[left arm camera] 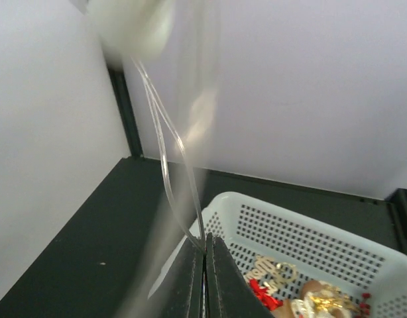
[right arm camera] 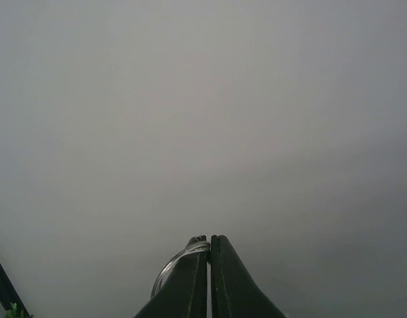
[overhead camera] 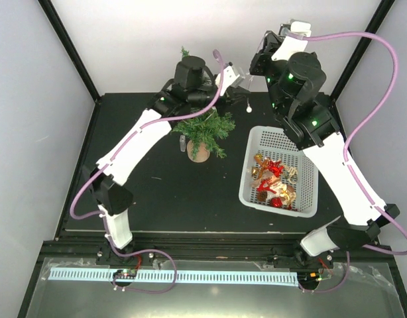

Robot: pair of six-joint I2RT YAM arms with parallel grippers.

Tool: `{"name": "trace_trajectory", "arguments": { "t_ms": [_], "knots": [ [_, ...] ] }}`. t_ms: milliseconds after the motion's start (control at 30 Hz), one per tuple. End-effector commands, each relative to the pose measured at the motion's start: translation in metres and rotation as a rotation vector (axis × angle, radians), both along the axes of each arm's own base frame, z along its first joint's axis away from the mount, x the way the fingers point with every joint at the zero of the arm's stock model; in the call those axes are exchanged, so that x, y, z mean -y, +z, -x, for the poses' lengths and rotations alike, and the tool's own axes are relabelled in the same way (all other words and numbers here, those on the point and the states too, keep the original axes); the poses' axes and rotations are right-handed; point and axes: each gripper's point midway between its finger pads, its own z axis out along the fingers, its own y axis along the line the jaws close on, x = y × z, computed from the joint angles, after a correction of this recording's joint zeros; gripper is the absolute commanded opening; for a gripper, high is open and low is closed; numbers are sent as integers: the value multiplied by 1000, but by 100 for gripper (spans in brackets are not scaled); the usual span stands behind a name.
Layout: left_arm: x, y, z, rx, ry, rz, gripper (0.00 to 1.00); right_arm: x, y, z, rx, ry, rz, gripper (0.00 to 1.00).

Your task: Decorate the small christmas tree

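Observation:
The small christmas tree stands in its brown pot at the table's middle back. My left arm crosses in front of it, and the tree's tip shows above the arm. My left gripper is shut on a clear thread loop that leads to a blurred white ball ornament. From above, the white ball ornament hangs right of the tree, below the left gripper. My right gripper faces the wall, raised close by, shut with a clear thread loop caught at its tip.
A white perforated basket right of the tree holds several red and gold ornaments; the basket lies just beyond the left fingers. Grey walls and black frame posts close in the back and sides.

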Motion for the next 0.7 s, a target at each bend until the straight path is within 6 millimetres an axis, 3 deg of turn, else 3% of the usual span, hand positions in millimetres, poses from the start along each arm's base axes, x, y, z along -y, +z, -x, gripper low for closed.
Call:
{"name": "trace_trajectory", "arguments": {
  "t_ms": [0, 233, 367, 600, 667],
  "knots": [
    [-22, 45, 58, 47, -128, 20, 2, 20, 5, 11, 23, -66, -47, 8],
    [-44, 69, 112, 44, -255, 28, 2, 25, -10, 11, -6, -79, -81, 19],
    [-53, 80, 133, 38, -297, 41, 2, 27, -11, 12, -17, -74, -101, 32],
    [-64, 91, 142, 75, -279, 21, 2, 4, 3, 21, -18, 89, -103, 56],
    [-66, 89, 140, 76, -262, 6, 2, -6, 7, 26, -20, 171, -112, 69]
  ]
}}
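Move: The lights strand is already pinched in both grippers, one bulb hanging about 5 cm under the left fingertips. From the left hand the tree's middle lies some 12 cm left, about level in reach and roughly 18 cm lower; the basket stands about 16 cm right, 7 cm nearer the base and 37 cm down. From the right hand the tree's middle is about 16 cm left, level in reach and 36 cm below. The lights strand, still pinched in the shut left fingers, is drawn back towards the base about 13 cm, rising some 8 cm and edging left across the tree's near side, while that wrist swings about 15 degrees clockwise. The right hand dips a couple of centimetres, starts back up and opens its fingers more than halfway, ending its pinch on the strand. ##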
